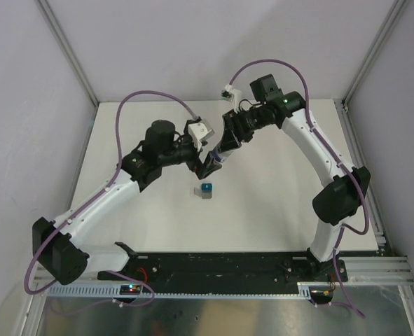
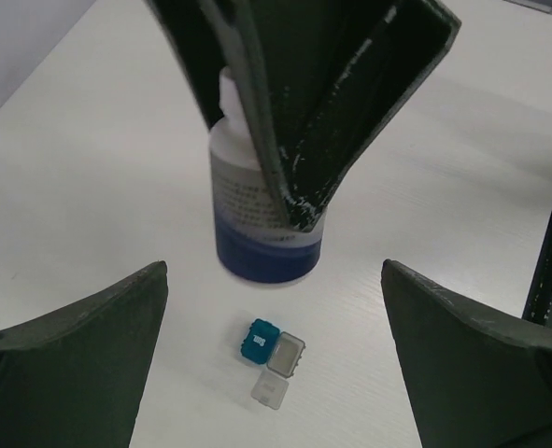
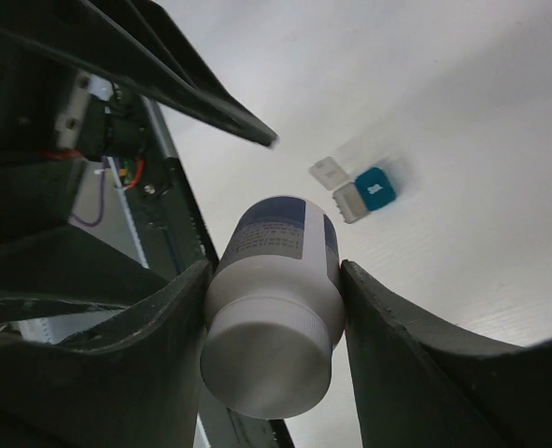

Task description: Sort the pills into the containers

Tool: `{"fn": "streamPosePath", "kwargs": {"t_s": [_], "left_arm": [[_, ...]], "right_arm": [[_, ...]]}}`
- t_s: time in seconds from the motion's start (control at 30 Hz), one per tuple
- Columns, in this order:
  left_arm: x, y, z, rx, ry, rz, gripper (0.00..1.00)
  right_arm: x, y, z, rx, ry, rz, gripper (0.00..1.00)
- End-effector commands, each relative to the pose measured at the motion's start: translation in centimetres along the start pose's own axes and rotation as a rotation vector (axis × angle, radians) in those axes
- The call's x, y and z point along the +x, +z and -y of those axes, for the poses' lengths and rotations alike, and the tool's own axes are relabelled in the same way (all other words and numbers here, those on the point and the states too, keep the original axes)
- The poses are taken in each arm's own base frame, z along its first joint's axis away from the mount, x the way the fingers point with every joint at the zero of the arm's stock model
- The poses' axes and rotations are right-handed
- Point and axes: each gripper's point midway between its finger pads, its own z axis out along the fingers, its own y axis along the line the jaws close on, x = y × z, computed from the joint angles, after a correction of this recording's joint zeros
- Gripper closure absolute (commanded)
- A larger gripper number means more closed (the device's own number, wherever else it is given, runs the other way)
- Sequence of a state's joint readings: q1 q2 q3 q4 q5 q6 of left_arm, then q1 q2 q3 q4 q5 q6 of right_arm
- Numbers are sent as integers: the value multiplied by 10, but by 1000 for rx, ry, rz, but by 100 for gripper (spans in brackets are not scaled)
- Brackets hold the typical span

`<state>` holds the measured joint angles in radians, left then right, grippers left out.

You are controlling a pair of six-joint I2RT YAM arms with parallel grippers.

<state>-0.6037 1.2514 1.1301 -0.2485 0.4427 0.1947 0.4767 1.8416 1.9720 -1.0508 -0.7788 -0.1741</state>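
My right gripper [image 3: 274, 271] is shut on a white bottle [image 3: 271, 327] with a blue label and a white cap, one finger on each side of its body. The left wrist view shows the bottle [image 2: 257, 233] upright with its base well above the table, the right gripper's fingers [image 2: 304, 112] coming down around it. The containers [image 1: 205, 190] are a tiny joined pair, teal [image 2: 257, 338] and grey [image 2: 288, 355], with the grey lid flipped open. My left gripper [image 2: 274, 280] is open, hanging above them and next to the bottle. No pills are in view.
The white table [image 1: 277, 203] has grey walls at the back and sides. A black rail [image 1: 214, 266] with both arm bases runs along the near edge. The two grippers are close together above the table's middle.
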Motion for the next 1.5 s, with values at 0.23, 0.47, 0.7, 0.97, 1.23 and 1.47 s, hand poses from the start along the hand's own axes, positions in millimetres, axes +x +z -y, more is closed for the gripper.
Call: {"fn": "streamPosePath", "kwargs": {"t_s": [0.23,0.47,0.7,0.97,1.23,1.47], "left_arm": [[-24,30,4,-47,117,36,0],[-26,44,5,-63,83,25,7],[-26,47,2,-89,80,17,27],[-18,48,4,-80,85,-1,83],[-12,34,8,-78,115,0,100],[-8,15,12,-93,138,10,100]], "right_arm": [[-15,-33,-39,-175,23,107,100],[-10,-32,-34,-173,46,116,100],[-12,-36,-36,-181,51,129,100],[-15,-39,-39,-192,56,139,95],[-15,-55,-40,-114,33,175,23],[-14,-73,-44,-52,9,212,10]]}}
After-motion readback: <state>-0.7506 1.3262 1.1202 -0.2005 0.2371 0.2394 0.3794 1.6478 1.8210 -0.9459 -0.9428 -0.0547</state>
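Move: The bottle hangs cap-end in the right gripper, its middle about 6 cm to the right of the open left gripper, 3 cm ahead and 1 cm lower. From the right hand, the left gripper is roughly 8 cm to the left and 6 cm back at about the same height; the bottle's middle is 2 cm left, 3 cm back and 2 cm down. The teal box stands on the table some 25 cm below the left hand, 4 cm ahead and straight in line sideways, with a clear compartment about 4 cm to the left of it. The open left gripper slides about 4 cm to the right and 2 cm down around the bottle's blue lower end and shuts on it, while the right, still gripping the cap end, lifts some 2 cm and tips its fingers up about 10 degrees. The right fingers then open and withdraw up, right and slightly back, as the left eases back and left with the bottle. ##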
